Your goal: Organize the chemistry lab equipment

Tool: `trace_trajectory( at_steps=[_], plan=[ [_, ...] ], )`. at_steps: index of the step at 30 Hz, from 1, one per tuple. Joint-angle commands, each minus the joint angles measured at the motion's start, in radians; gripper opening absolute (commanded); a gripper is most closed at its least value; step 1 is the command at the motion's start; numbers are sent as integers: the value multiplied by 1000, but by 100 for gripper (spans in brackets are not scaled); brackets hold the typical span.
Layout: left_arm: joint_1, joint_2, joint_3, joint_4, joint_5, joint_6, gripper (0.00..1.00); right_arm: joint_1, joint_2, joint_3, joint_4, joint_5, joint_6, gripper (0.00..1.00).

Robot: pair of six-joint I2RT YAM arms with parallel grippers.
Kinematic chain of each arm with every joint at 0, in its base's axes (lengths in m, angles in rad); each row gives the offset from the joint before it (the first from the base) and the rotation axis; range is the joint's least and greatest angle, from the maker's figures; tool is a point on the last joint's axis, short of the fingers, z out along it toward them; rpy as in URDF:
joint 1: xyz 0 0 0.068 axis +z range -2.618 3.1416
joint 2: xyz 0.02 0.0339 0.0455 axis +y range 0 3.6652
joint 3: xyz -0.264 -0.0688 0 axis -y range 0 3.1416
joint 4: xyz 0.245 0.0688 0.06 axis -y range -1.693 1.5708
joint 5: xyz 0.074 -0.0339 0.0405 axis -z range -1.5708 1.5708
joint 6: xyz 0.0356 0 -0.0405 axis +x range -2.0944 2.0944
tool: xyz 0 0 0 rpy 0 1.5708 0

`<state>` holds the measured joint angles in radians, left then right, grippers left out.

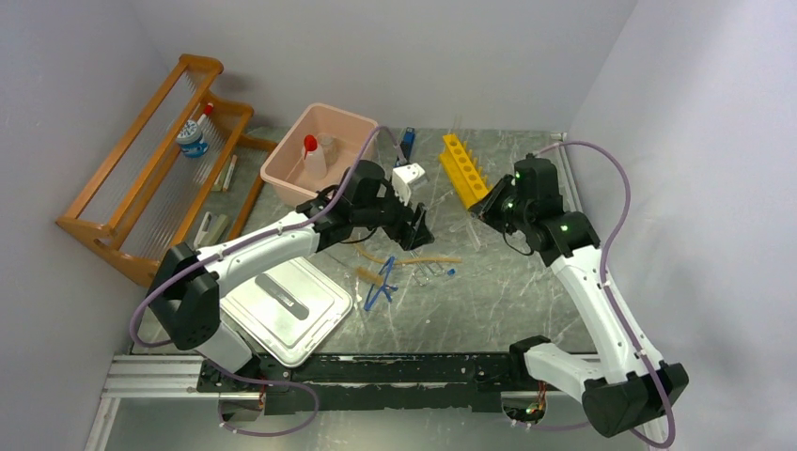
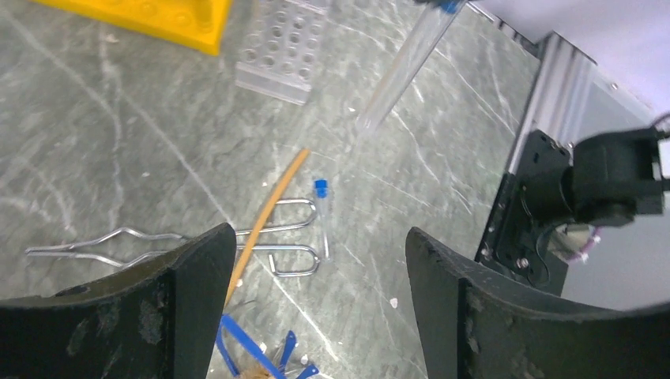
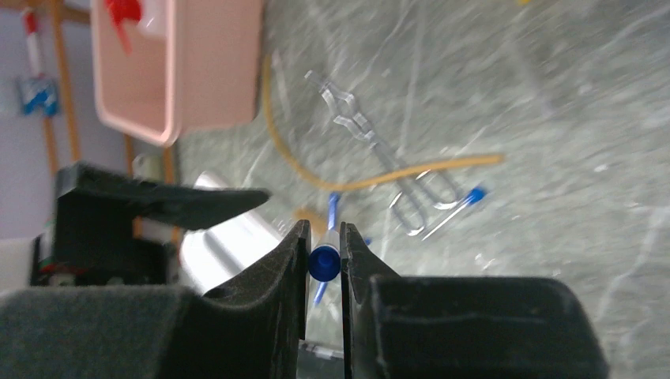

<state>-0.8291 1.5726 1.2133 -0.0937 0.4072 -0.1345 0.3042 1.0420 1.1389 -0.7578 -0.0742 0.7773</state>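
Note:
My right gripper (image 3: 324,234) is shut on a blue-capped clear tube (image 3: 325,264), held above the table; the left wrist view shows this tube (image 2: 403,67) hanging in the air. My left gripper (image 2: 320,245) stands open over the table with nothing between its fingers. Below it lie a tan hose (image 2: 269,212), a small blue-capped tube (image 2: 321,212), a bent metal wire tool (image 2: 174,241) and blue tongs (image 2: 241,347). The red-capped squeeze bottle (image 1: 313,158) stands in the pink tub (image 1: 352,122). From above, the left gripper (image 1: 416,228) and right gripper (image 1: 486,209) are close together.
A yellow holed rack (image 1: 463,169) lies at the back beside a clear holed rack (image 2: 284,47). The grey-white lid (image 1: 282,308) rests front left. The wooden rack (image 1: 141,178) with a jar (image 1: 192,141) stands far left. Walls close both sides.

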Motion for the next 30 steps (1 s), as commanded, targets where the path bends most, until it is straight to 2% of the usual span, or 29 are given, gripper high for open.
trace_trajectory(
  at_steps=[1,8,15,23,30],
  plan=[
    [19,-51,11,6,-129,-79,82,0,63,37,-5,331,-97,8],
    [21,-78,17,-21,-173,-107,80,28,224,47,95,550,-138,7],
    [33,-71,31,-56,-195,-83,79,131,395,94,146,774,-119,7],
    [62,-47,40,-63,-214,-73,79,121,496,80,204,869,-104,7],
    [106,-40,10,-55,-201,-108,79,82,553,63,252,833,-57,8]
  ],
)
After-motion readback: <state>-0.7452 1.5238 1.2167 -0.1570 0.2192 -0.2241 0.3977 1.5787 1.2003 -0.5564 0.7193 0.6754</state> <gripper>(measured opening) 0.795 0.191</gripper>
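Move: The right hand still holds the blue-capped test tube. The clear rack it is being taken to lies about 10 cm ahead, 11 cm to the right and 20 cm below. The yellow rack is some 20 cm ahead and 3 cm right, and a loose capped tube lies almost straight underneath. From the empty left hand, the clear rack is about 11 cm ahead and 16 cm right. Forward and down at a steady pace, swinging right, the right hand carries its tube about 11 cm out towards the clear rack and sinks nearly as far; its wrist rolls some 40 degrees, left side dropping, and turns clockwise, fingers keeping their pinch on the cap. The left hand, already open and empty, backs off forward and to its left. ##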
